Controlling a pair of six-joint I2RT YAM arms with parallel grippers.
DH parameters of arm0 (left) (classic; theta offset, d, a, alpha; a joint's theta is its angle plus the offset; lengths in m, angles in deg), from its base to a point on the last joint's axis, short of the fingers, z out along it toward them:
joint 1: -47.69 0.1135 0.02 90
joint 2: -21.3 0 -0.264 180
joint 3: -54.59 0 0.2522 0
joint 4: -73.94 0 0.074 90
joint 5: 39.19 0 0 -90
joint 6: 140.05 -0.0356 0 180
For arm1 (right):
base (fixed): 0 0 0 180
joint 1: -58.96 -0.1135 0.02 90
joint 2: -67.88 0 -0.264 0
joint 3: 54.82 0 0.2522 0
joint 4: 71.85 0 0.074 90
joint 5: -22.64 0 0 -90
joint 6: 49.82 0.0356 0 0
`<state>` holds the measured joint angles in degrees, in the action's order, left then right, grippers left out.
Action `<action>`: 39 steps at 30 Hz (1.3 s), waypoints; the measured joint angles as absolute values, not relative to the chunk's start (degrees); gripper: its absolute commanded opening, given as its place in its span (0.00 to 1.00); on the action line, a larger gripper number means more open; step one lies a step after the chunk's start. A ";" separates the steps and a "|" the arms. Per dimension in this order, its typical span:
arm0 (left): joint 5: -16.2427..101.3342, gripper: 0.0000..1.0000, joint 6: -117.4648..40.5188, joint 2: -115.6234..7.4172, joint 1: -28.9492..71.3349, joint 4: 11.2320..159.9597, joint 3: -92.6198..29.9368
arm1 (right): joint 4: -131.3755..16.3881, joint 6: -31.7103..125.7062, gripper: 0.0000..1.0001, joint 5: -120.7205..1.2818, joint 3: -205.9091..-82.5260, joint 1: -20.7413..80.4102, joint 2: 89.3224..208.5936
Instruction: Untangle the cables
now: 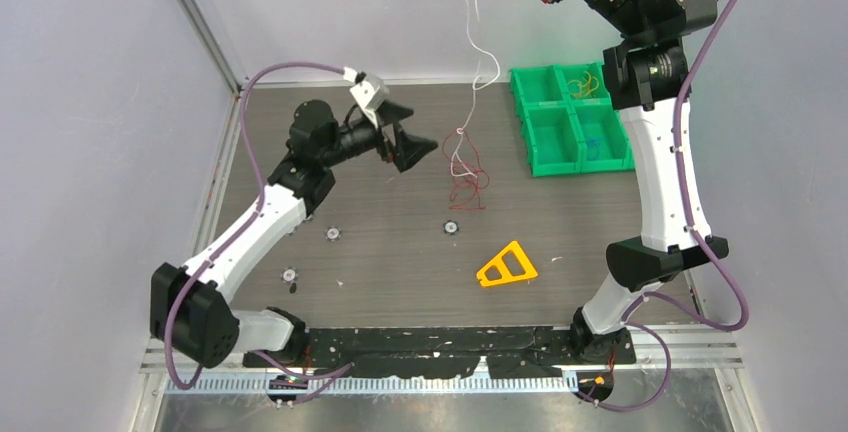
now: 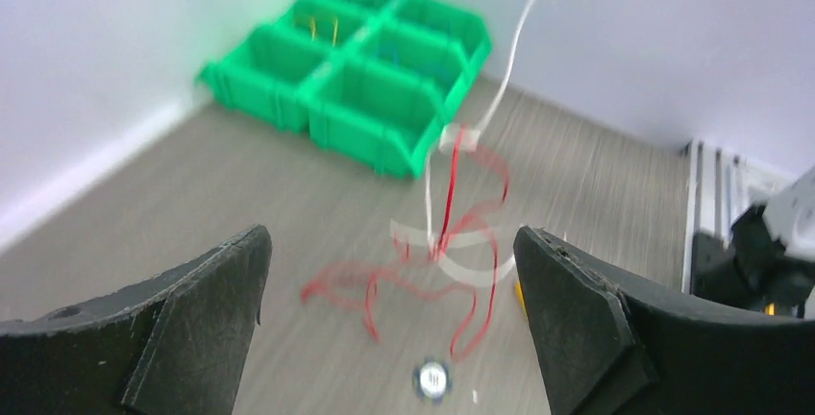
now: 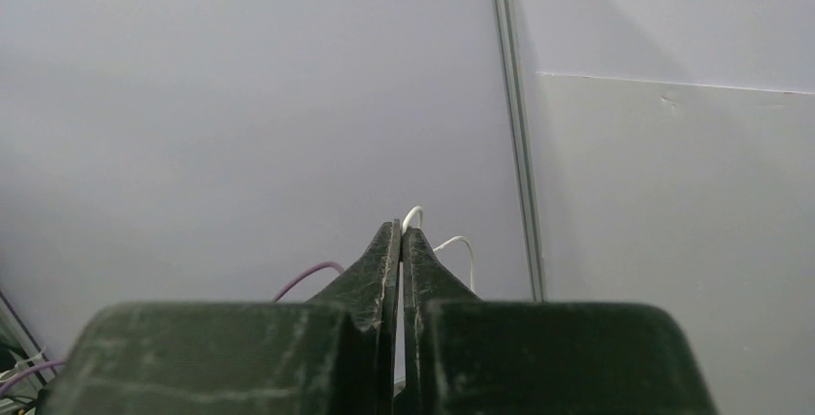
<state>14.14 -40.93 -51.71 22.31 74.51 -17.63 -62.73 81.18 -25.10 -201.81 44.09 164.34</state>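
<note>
A white cable [image 1: 478, 42] hangs from above the top view down to the table. Its lower end is tangled with a red cable [image 1: 468, 187] that is partly lifted. My right gripper [image 3: 401, 232] is raised high and shut on the white cable [image 3: 413, 213], which loops out past its tips; its fingertips lie outside the top view. My left gripper [image 1: 418, 147] hovers just left of the tangle, wide open with nothing between its fingers. In the left wrist view the red cable [image 2: 452, 199] and white cable [image 2: 519, 40] lie ahead of the left gripper [image 2: 389, 234], blurred.
A green six-compartment bin [image 1: 545, 157] stands at the back right, with a yellow cable [image 1: 585, 80] and a blue cable [image 1: 597, 144] inside. A yellow triangular piece [image 1: 506, 266] lies front right. Small round discs [image 1: 451, 226] [image 1: 333, 234] [image 1: 289, 275] dot the table.
</note>
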 measured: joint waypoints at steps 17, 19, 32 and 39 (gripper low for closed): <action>13.20 0.00 -40.12 -65.35 24.80 75.45 -11.79 | -65.01 82.14 0.05 -26.26 -206.38 44.26 164.26; 14.08 0.00 -39.94 -65.00 26.61 76.59 -9.63 | -65.03 81.77 0.06 -27.11 -207.10 44.61 164.23; 19.39 0.00 -38.41 -61.96 37.54 91.75 -5.72 | -62.95 72.02 0.05 -38.87 -210.03 48.55 163.42; 23.85 0.00 -41.34 -57.70 50.04 104.85 -3.95 | -59.15 60.61 0.05 -48.38 -206.07 56.66 158.81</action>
<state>23.85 -41.34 -57.70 50.04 104.85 -3.95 -59.15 60.61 -48.38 -206.07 56.66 158.81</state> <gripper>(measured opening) 0.006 0.063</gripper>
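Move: The red cable hangs tangled on the white one, its middle about 11 cm to the left hand's right, 4 cm ahead and 14 cm below; their knot is about 9 cm right, 3 cm ahead and 4 cm lower. On the table, a poker chip lies some 9 cm right, 1 cm ahead and 31 cm below. From the right hand, which already holds the white cable, the red cable's middle is some 50 cm down, 3 cm ahead and 2 cm right. The red cable is caught by the left hand, which reaches about 6 cm right and a little up towards it, shuts its open fingers and pinches a strand while dropping, then pulls it down and sweeps left, tipping the fingers down and turning counter-clockwise. The right hand keeps its pinch on the white cable and draws it away, some 14 cm right and 7 cm up, swinging about 40 degrees clockwise. ##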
